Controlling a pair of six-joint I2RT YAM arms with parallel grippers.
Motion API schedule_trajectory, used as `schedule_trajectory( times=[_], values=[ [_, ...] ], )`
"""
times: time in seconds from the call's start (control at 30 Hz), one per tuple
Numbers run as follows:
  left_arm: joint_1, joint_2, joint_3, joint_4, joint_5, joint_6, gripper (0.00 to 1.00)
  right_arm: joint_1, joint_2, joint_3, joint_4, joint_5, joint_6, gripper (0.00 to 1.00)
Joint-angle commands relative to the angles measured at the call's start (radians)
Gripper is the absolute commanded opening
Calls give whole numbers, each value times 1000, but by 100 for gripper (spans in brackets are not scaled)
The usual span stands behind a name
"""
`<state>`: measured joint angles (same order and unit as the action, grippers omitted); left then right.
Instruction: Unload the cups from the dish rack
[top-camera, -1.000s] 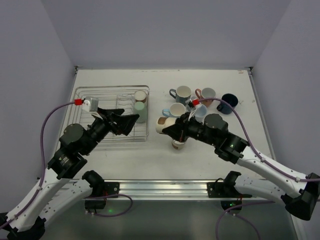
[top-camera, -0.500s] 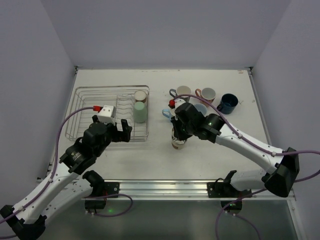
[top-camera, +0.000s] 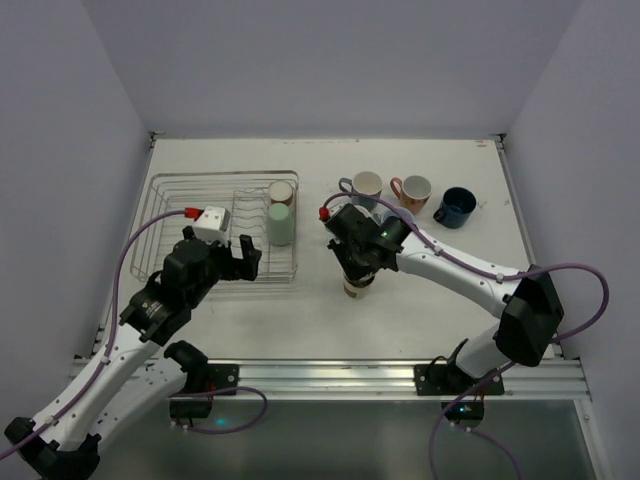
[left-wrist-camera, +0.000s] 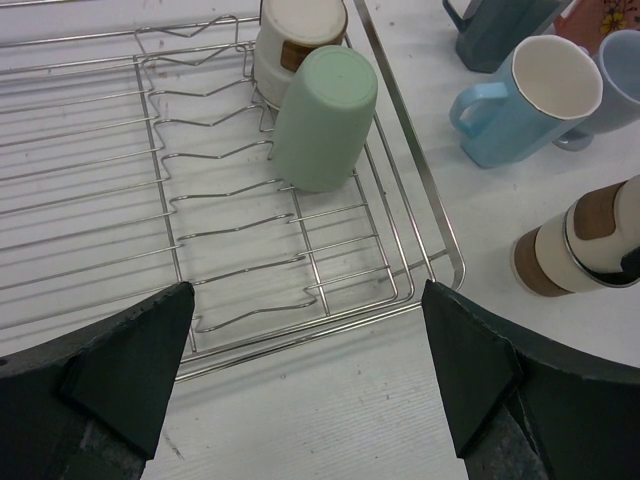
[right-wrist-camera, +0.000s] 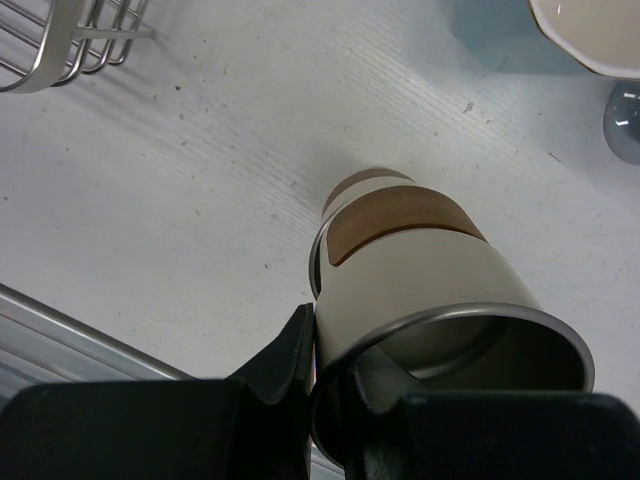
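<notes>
My right gripper is shut on the rim of a beige tumbler, one finger inside and one outside. The tumbler is upright, nested in another beige tumbler with a brown band on the table right of the dish rack. The stack also shows in the left wrist view. My left gripper is open and empty over the rack's front edge. In the rack's far right corner a pale green tumbler lies upside down against another beige tumbler.
On the table right of the rack stand a grey-teal mug, a salmon pink mug, a navy mug and a light blue mug. My right arm crosses over the light blue mug in the top view.
My right gripper turned its beige tumbler from tilted to upright and lowered it into the tumbler on the table. My left gripper drew back from over the rack to its front edge.
</notes>
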<state>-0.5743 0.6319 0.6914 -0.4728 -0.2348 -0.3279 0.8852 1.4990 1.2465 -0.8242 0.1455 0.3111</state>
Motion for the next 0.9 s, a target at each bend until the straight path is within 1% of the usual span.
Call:
schedule_trajectory(
  times=[0.0, 0.37, 0.43, 0.47, 0.5, 0.6, 0.7, 0.73, 0.8, 0.87],
  values=[
    [22, -6, -3, 48, 51, 35, 100, 0, 27, 54, -36, 9, -43, 0],
    [42, 5, -4, 53, 78, 38, 100, 0, 75, 87, -98, 5, -64, 0],
    [47, 8, -4, 57, 86, 38, 100, 0, 92, 94, -101, 0, -66, 4],
    [45, 11, -4, 59, 91, 36, 100, 1, 96, 96, -99, 0, -69, 8],
    [45, 17, -3, 62, 100, 30, 100, 0, 101, 100, -93, -1, -70, 21],
    [45, 40, 5, 69, 127, 12, 100, 0, 99, 113, -76, -1, -76, 37],
    [45, 69, 29, 71, 132, -10, 100, 0, 81, 131, -56, -3, -73, 43],
    [47, 86, 39, 69, 131, -17, 100, 0, 57, 134, -50, -4, -72, 47],
    [45, 110, 69, 72, 138, -36, 100, 0, 23, 133, -20, -1, -63, 49],
    [45, 166, 94, 94, 144, -49, 100, 0, -54, 105, 19, 9, -44, 50]
  ],
)
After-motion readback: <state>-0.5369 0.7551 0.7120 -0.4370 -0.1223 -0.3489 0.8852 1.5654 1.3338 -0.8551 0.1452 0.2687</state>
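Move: The right hand still pinches a cream cup by its rim, already partly in the lower cream cup, whose middle is about 8 cm below and 2 cm right of that hand; the light blue cup stands roughly 13 cm ahead, 9 cm lower. For the open left hand, the green cup lies some 11 cm ahead, 5 cm right and 14 cm below, with the rack's cream cup 9 cm beyond the green one. The right hand lowers its cup 1.5 cm into the lower, releases, rises; left eases right-down towards green cup. ##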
